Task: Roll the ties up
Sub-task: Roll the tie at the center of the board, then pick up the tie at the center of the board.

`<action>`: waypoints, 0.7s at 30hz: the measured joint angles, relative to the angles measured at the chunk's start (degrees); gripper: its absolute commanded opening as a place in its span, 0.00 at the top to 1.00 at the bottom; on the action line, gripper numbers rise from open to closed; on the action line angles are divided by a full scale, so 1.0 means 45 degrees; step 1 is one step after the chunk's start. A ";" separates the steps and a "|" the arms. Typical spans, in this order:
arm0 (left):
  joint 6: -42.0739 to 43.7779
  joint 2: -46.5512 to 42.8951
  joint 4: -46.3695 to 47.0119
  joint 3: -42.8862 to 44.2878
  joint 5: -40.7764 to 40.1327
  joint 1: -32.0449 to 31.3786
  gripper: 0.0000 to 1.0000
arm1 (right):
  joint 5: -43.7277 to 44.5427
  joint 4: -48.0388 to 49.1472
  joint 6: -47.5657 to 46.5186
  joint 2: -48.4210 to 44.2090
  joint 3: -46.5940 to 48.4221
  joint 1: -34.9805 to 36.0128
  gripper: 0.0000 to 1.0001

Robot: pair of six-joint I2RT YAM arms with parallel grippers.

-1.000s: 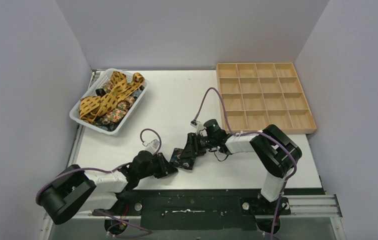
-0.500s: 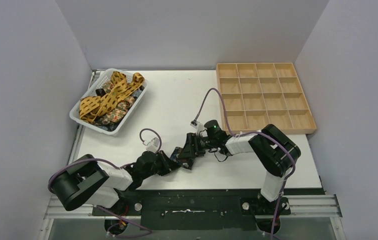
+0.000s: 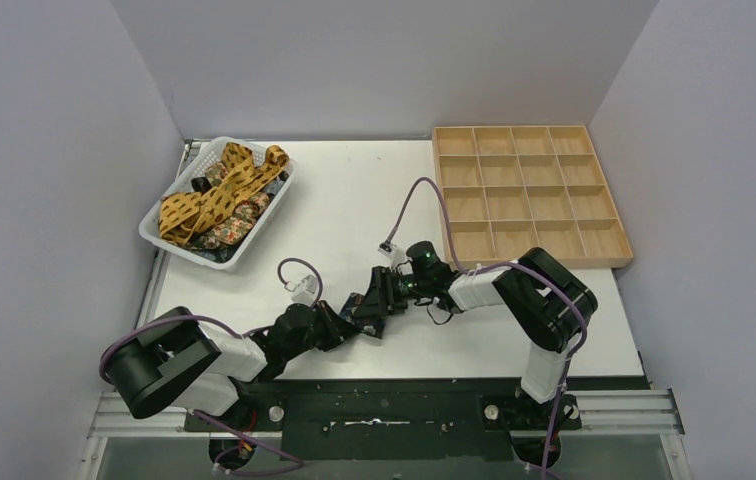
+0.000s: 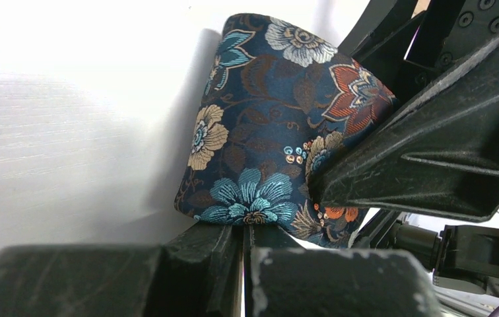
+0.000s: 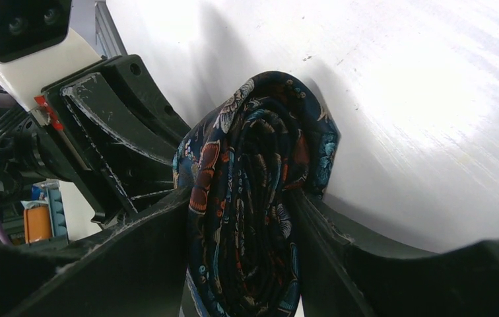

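Note:
A navy floral tie (image 3: 363, 311) is wound into a tight roll near the table's front middle. My right gripper (image 3: 374, 303) is half open round the roll (image 5: 253, 198), one finger on each flat side, with the spiral end facing its camera. My left gripper (image 3: 345, 326) comes in from the left, jaws pressed together, tips (image 4: 243, 231) against the lower edge of the roll (image 4: 266, 119). Whether any fabric is pinched between them is not visible. More ties (image 3: 216, 196), mustard and dark floral, lie heaped in the white basket (image 3: 254, 243).
A wooden tray (image 3: 554, 258) with several compartments sits at the back right. The basket stands at the back left. Purple cables loop above both wrists (image 3: 299, 265). The right gripper's finger (image 4: 432, 152) crowds the left wrist view.
My left arm has slid towards the roll and its jaws have closed fully. The right gripper has stayed round the roll, drifting slightly left.

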 measured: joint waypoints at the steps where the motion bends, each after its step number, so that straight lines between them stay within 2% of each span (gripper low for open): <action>1: 0.0000 0.0000 0.0000 0.0000 -0.0034 0.0000 1.00 | 0.0000 0.0000 -0.0005 0.0000 0.0000 0.0024 0.47; 3: -0.0015 -0.0015 -0.0010 0.0000 -0.0121 -0.0005 1.00 | 0.0005 -0.0019 -0.0015 0.0000 0.0015 0.0092 0.49; 9: -0.0034 -0.0049 -0.0053 0.0000 -0.0277 -0.0010 1.00 | 0.0024 -0.0228 -0.0107 0.0000 0.0146 0.0204 0.62; 15: -0.0049 -0.0087 -0.0087 0.0000 -0.0466 -0.0010 1.00 | 0.0131 -0.0413 -0.0248 0.0000 0.0335 0.0267 0.82; 17: -0.0049 -0.0107 -0.0102 0.0000 -0.0539 -0.0010 1.00 | 0.0155 -0.0437 -0.0291 0.0000 0.0384 0.0267 0.91; 21: -0.0068 -0.0194 -0.0209 0.0000 -0.0656 -0.0034 1.00 | 0.0170 -0.0495 -0.0335 -0.0005 0.0476 0.0267 0.93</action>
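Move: The half-rolled tie lies between the hands. From the right hand, whose half-open fingers already straddle it, its middle is level ahead, about 1 cm to the left and some 2 cm lower; from the left hand's shut tips it is roughly 3 cm ahead and 3 cm right, at about their height. The divided tray is some 29 cm ahead and 39 cm right of the right hand; the basket is about 31 cm ahead and 34 cm left of the left hand. The right fingers close from about half open to nearly shut, squeezing the tie's layers together between them, while that hand dips back slightly and returns, working about 1 cm to the left with a slight rise at the end. Beside it the left hand, fingers still shut and low at the tie's near left edge, creeps less than 1 cm forward and left and turns a few degrees at most. ##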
